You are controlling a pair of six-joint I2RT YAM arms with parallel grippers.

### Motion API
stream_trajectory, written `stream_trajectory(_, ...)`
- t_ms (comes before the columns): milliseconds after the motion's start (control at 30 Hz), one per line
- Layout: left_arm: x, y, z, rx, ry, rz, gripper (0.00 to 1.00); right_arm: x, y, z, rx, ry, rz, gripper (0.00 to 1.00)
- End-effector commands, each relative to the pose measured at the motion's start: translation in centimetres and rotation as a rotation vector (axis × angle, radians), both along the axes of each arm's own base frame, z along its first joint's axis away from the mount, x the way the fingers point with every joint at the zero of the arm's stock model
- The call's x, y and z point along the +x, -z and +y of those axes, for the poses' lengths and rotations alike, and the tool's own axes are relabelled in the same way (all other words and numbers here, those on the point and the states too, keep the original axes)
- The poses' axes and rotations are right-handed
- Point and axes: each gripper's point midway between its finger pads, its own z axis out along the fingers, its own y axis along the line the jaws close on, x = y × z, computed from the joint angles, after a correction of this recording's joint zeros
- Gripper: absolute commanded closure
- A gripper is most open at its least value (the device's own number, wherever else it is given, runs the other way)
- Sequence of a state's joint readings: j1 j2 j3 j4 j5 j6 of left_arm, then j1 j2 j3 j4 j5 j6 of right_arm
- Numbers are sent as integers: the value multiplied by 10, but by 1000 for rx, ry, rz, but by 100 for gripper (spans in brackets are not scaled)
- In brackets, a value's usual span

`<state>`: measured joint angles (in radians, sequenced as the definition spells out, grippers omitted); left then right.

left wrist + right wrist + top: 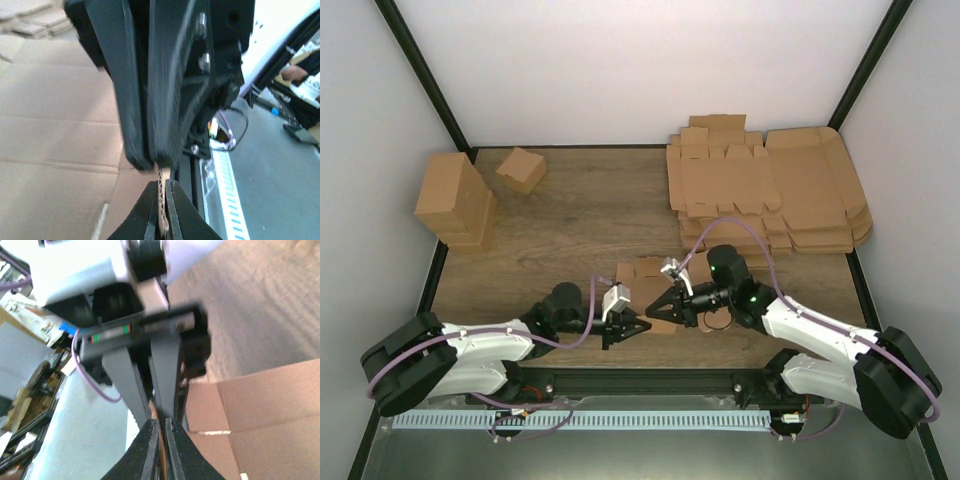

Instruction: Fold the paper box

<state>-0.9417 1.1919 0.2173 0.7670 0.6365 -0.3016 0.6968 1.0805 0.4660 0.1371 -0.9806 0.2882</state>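
The paper box (642, 283) is a flat brown die-cut sheet lying on the wooden table between the two arms. My left gripper (630, 326) is shut on its near edge from the left. In the left wrist view the corrugated edge (162, 210) is pinched between the black fingers of the left gripper (162, 186). My right gripper (661, 305) is shut on the same edge from the right. The right wrist view has a thin strip of cardboard (159, 455) between the jaws of the right gripper (159, 422). The two grippers face each other, nearly touching.
A stack of large flat brown sheets (770, 190) lies at the back right. A tall cardboard block (455, 200) and a small folded carton (521, 169) stand at the back left. A black rail (640, 380) runs along the near table edge.
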Motion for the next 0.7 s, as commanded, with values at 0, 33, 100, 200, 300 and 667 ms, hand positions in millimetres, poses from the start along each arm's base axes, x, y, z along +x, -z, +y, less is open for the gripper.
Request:
stream_trajectory(0, -28, 35, 8, 111, 107, 67, 96, 33, -64, 8, 142, 83, -227, 91)
stream_trajectory(33, -28, 35, 8, 111, 106, 67, 96, 34, -64, 8, 138, 86, -231, 90)
stream_trajectory(100, -28, 36, 8, 114, 106, 69, 96, 35, -65, 7, 133, 92, -232, 88)
stream_trajectory(200, -28, 35, 8, 114, 104, 65, 96, 33, -66, 6, 134, 88, -234, 86)
stream_trajectory(300, -27, 34, 7, 115, 101, 61, 96, 27, -56, 6, 110, 47, -213, 50)
stream_trajectory(667, -21, 18, 11, 80, 51, 12, 96, -1, -6, 19, 16, -14, -150, 43)
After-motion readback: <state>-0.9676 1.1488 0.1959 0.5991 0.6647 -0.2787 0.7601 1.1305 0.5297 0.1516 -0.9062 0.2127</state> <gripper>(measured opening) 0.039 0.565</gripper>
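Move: Both hands pinch the near flap edge of the paper box at 0 cm, between fingertips that almost meet, left hand and right hand alike. The flat main panel lies about 3 cm ahead of the right hand, 5 cm to its right and 9 cm below. The cardboard stack's middle is some 25 cm ahead of that hand, 23 cm to its right and 12 cm down. Right hand frees the flap, rises 5 cm, opens and sinks back; left, still pinching, sinks about 4 cm. ##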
